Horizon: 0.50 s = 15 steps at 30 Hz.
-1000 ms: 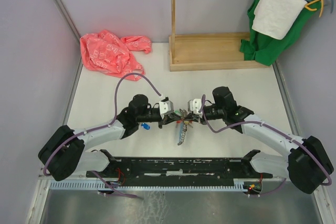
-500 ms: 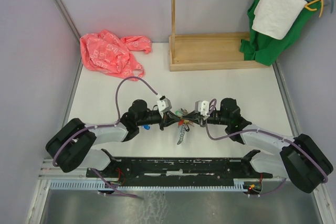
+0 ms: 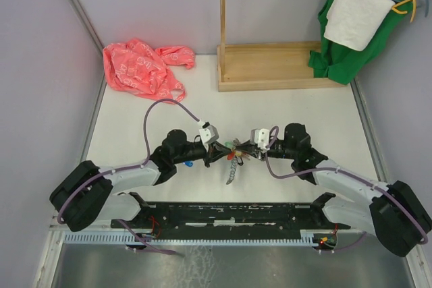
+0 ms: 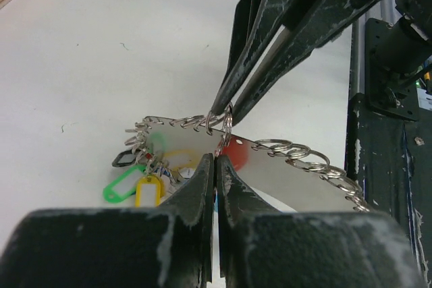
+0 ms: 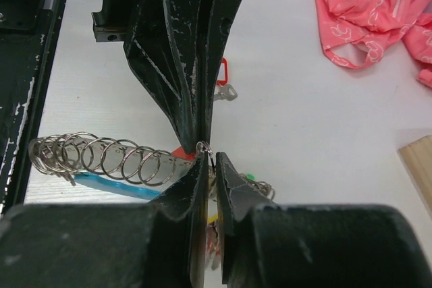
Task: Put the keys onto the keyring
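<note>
The keyring (image 3: 231, 170) hangs between my two grippers, a row of metal loops (image 4: 300, 158) with a light-blue sleeve (image 5: 115, 185). Keys with green (image 4: 121, 184), yellow (image 4: 147, 190) and red (image 4: 237, 156) tags bunch on it. My left gripper (image 4: 216, 160) is shut on a small split ring (image 4: 225, 121) at the red tag. My right gripper (image 5: 210, 158) meets it tip to tip. Its jaws stand a narrow gap apart, with that ring (image 5: 204, 146) lying against one finger. Two loose keys lie on the table, one red-tagged (image 5: 221, 75), one blue-tagged (image 3: 187, 164).
A crumpled pink bag (image 3: 138, 69) lies at the back left. A wooden frame (image 3: 270, 65) stands at the back centre, with green cloth and a white towel (image 3: 351, 25) on hangers at the back right. A black rail (image 3: 229, 214) runs along the near edge.
Both grippers have turned slightly with the keyring between them. The right gripper's jaws have parted a little. The left stays shut.
</note>
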Tool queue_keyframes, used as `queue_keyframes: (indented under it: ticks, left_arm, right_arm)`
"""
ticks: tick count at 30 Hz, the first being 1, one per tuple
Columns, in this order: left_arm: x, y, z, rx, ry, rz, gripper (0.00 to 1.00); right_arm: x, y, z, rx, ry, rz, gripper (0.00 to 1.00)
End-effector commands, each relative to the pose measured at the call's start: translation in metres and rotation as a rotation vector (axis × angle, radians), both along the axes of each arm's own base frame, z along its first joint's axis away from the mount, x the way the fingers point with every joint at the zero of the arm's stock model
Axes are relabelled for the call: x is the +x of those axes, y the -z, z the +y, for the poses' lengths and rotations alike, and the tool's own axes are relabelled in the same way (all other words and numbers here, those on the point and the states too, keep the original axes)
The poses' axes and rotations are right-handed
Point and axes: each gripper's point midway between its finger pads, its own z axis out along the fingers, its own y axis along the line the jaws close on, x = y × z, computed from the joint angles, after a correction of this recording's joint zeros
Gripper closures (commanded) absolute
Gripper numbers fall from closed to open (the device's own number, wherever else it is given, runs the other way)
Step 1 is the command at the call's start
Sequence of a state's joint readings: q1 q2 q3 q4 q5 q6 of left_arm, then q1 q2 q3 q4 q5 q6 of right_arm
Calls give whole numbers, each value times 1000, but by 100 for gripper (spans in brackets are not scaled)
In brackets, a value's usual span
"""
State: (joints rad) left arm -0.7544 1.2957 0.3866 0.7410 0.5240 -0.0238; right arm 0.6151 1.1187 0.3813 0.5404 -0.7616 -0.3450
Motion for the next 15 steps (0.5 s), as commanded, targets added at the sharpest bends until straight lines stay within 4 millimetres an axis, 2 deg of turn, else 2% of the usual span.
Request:
queue_keyframes:
  ticks: [1, 7, 15]
  left_arm:
    - [6, -25, 0, -12, -9, -91, 97]
    - [3, -33, -5, -6, 10, -101, 97]
    - [3, -32, -6, 17, 10, -99, 97]
  right_arm:
    - [4, -21, -6, -66, -2, -83, 82]
    - [-1, -24, -6, -113, -40, -52, 72]
    - [-9, -23, -8, -200, -91, -10, 61]
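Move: My left fingers already pinch the edge of the keyring, whose middle hangs about 3 cm back from that hand and 4 cm below. From my right hand, barely parted at the same edge, it lies some 3 cm back and 6 cm down. The green tag hangs about 3 cm ahead of my left hand and 5 cm below. The loose blue tag lies some 12 cm to its left, 5 cm back and 12 cm below. I open my right fingers from nearly shut to more than a third and bring them free of the keyring's edge, rising about 2 cm and then easing slightly down and to the right while they tip down some 10 degrees. My left hand keeps its pinch on the coil and stays almost in place. ##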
